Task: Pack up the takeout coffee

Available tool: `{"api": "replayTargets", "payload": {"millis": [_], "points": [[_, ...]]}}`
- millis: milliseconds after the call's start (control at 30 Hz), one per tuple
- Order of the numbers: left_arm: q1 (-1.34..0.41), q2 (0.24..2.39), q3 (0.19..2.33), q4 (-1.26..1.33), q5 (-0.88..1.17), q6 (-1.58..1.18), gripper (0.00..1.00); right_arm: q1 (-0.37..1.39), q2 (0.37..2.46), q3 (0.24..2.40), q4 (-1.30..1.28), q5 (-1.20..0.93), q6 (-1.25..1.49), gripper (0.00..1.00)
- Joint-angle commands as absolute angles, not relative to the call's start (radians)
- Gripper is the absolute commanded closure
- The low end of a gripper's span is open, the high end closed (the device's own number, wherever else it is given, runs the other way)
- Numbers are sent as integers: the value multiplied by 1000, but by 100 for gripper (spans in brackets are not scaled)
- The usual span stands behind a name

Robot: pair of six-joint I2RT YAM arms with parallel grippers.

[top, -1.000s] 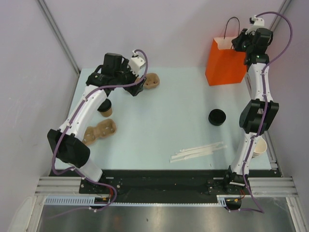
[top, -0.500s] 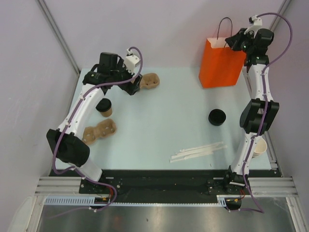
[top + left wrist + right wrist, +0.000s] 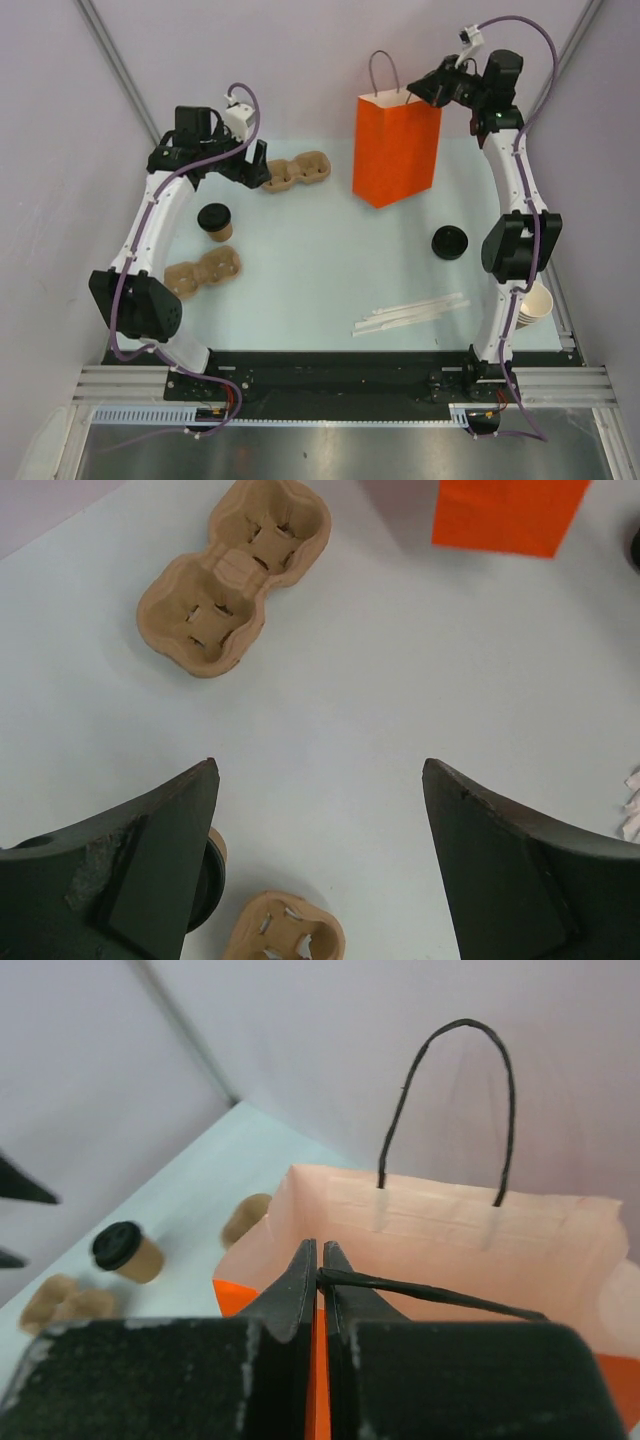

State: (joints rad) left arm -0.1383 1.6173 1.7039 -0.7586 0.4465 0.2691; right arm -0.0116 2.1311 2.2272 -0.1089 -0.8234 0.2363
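Observation:
The takeout coffee, a small brown cup with a black lid, stands at the left of the table. In the right wrist view the coffee shows at far left. My left gripper hovers open behind it with nothing between its fingers, and in the left wrist view the coffee peeks out beside the left finger of that gripper. My right gripper is shut on the near black cord handle of the orange bag. The bag hangs just off the table at the back middle, the right gripper at its top right corner.
A two-cup pulp carrier lies by the left gripper, another carrier in front of the coffee. A loose black lid, wrapped stirrers and a stack of lidless cups sit on the right side.
My right gripper has drawn the orange bag by its handle leftward from the back right corner toward the table's middle. The left arm has swung left.

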Motion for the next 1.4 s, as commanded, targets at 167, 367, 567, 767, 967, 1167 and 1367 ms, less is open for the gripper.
{"api": "replayTargets", "payload": {"millis": [167, 367, 567, 767, 967, 1167, 1367], "points": [[-8, 1437, 1599, -646, 572, 175, 12, 162, 1821, 1975, -187, -989, 239, 100], [90, 1365, 1500, -595, 634, 118, 12, 267, 1663, 1725, -176, -1084, 230, 100], [114, 1336, 1436, -581, 667, 103, 13, 339, 1571, 1582, -307, -1169, 103, 100], [113, 1316, 1396, -561, 684, 92, 15, 359, 1479, 1536, -641, -1206, -235, 100], [114, 1322, 1393, -561, 699, 90, 15, 313, 1431, 1551, -862, -1197, -364, 43], [114, 1335, 1408, -594, 719, 120, 14, 224, 1445, 1707, -1034, -1080, -442, 25], [114, 1318, 1407, -624, 709, 156, 11, 63, 1503, 1940, -1148, -1092, -473, 15]]}}
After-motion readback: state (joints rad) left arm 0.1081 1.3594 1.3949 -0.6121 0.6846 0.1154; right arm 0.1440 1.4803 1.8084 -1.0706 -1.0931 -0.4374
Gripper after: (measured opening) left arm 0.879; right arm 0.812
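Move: Your right fingers are shut on the paper bag's handle out over the far right of the table. The bag's landing spot is open table about 32 cm back, 22 cm left and some 36 cm below. From that spot, the white sticks lie 16 cm nearer and 17 cm right, the black lid 7 cm farther and 30 cm right, and the rear cup tray 32 cm farther and 16 cm left. From the left hand the spot lies about 15 cm back, 26 cm right. Swing the right hand back about 30 cm and left some 15 cm, keeping the handle pinched while turning the wrist about 45 degrees counter-clockwise and sinking gently onto the middle of the table. Open wide to let go of the handle, then back off to the right, slightly forward and up. Draw the open left gripper left and back, clear of the bag. ##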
